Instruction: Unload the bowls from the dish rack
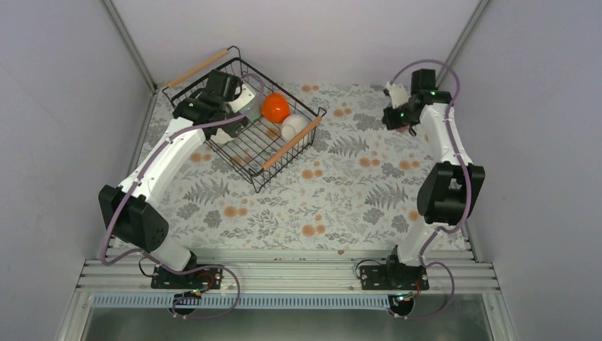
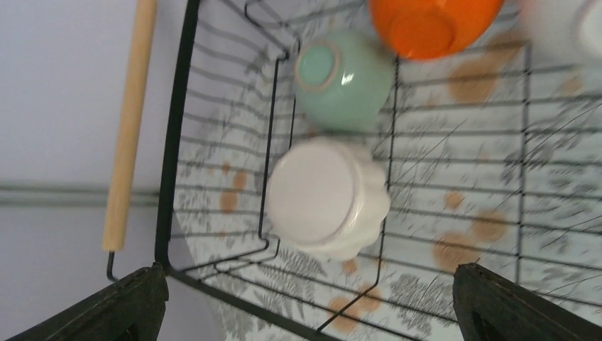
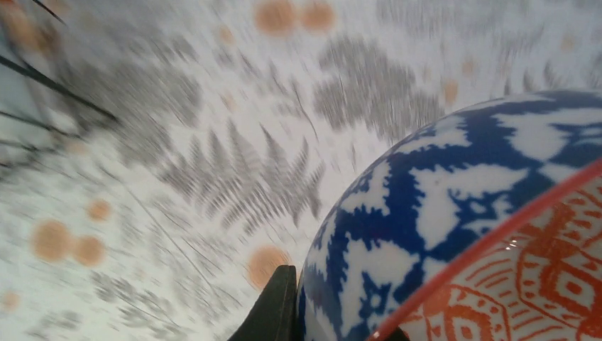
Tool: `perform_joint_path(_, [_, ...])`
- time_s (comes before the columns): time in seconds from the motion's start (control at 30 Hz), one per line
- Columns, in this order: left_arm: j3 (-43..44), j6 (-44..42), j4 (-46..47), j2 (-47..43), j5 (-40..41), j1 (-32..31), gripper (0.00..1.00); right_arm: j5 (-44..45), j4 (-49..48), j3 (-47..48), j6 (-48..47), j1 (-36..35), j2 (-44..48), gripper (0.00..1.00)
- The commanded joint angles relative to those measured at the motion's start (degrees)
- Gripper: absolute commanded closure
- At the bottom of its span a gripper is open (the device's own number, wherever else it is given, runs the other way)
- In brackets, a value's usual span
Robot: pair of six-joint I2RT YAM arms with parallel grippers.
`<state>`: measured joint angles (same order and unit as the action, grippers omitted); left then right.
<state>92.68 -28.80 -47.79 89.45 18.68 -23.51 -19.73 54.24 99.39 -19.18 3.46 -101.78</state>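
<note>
The black wire dish rack point(image 1: 248, 147) stands at the back left. In it lie an orange bowl point(image 1: 275, 106) and a plain white bowl point(image 1: 293, 126). My left gripper point(image 1: 226, 91) hovers over the rack's left end, open and empty. The left wrist view shows the rack rim point(image 2: 170, 177) and, upside down, a scallop-edged white bowl point(image 2: 326, 195), a pale green bowl point(image 2: 344, 78), the orange bowl point(image 2: 433, 25) and the white bowl point(image 2: 568, 28), with the open gripper point(image 2: 309, 284) just short of the scalloped one. My right gripper point(image 1: 399, 114) is shut on a blue-and-white bowl with a red-patterned inside point(image 3: 461, 213), held at the back right.
A fern-and-dot tablecloth point(image 1: 341, 192) covers the table. Grey walls close in the left, back and right sides. The rack's wooden handles point(image 1: 292, 142) point(image 2: 131, 121) stick up at each end. The right wrist view is motion-blurred.
</note>
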Motion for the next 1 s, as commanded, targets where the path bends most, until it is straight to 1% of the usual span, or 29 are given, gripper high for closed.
perform_joint_path(0.0, [-2.17,-0.65,5.41,-1.28,4.89,2.85,0.0,13.29,0.12,-4.77,-6.07,-0.26,-3.5,0.96])
perform_joint_path(0.13, [-2.69,-1.6,7.01,-0.76,7.76,3.76,0.0,17.5,1.58,-5.26,-7.35,-0.55,-7.82,0.96])
perform_joint_path(0.33, [-1.05,-3.9,8.07,2.36,10.78,4.08,0.0,24.16,2.27,-6.15,-8.64,-1.98,-11.07,0.96])
perform_joint_path(0.43, [-0.44,-4.08,8.02,3.94,10.79,4.17,0.0,27.26,2.17,-6.32,-8.75,-2.52,-12.45,0.96])
perform_joint_path(0.73, [0.29,-4.39,7.27,6.41,10.25,4.18,0.0,31.63,3.24,-5.22,-8.59,-4.47,-15.41,0.96])
perform_joint_path(0.9, [2.17,-4.55,6.13,8.37,9.38,4.29,0.0,32.33,3.54,-4.58,-8.31,-5.0,-15.97,0.96])
perform_joint_path(0.93, [2.8,-4.49,5.75,8.8,8.91,4.32,0.0,32.65,3.47,-4.56,-8.26,-5.04,-16.12,0.95])
perform_joint_path(0.97, [3.42,-4.39,5.27,9.29,8.45,4.34,0.0,33.15,3.11,-4.67,-8.12,-5.11,-16.12,0.89])
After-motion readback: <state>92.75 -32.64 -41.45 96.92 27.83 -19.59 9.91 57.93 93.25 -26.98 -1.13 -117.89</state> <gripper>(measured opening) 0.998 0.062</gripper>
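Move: For the left hand, the white fluted bowl in the dish rack lies about 7 cm ahead, 7 cm to the left and some 20 cm lower. At that same level, the green bowl is about 16 cm ahead and 2 cm right, and the orange bowl 16 cm ahead and 13 cm right. The right hand still holds the blue patterned bowl; its bare table spot lies roughly 3 cm back, 5 cm right and 20 cm down, while the rack's near handle is 32 cm left, 4 cm back and 10 cm lower. Sinking about 17 cm towards the bare table, fast at first and then slower, the right hand drifts some 5 cm right and a little back, its wrist tilting until the fingers point nearly straight down with the blue patterned bowl still pinched. The left hand, fingers staying wide open, eases forward and left towards the white fluted bowl, dips, rises again, then settles a few centimetres lower. ##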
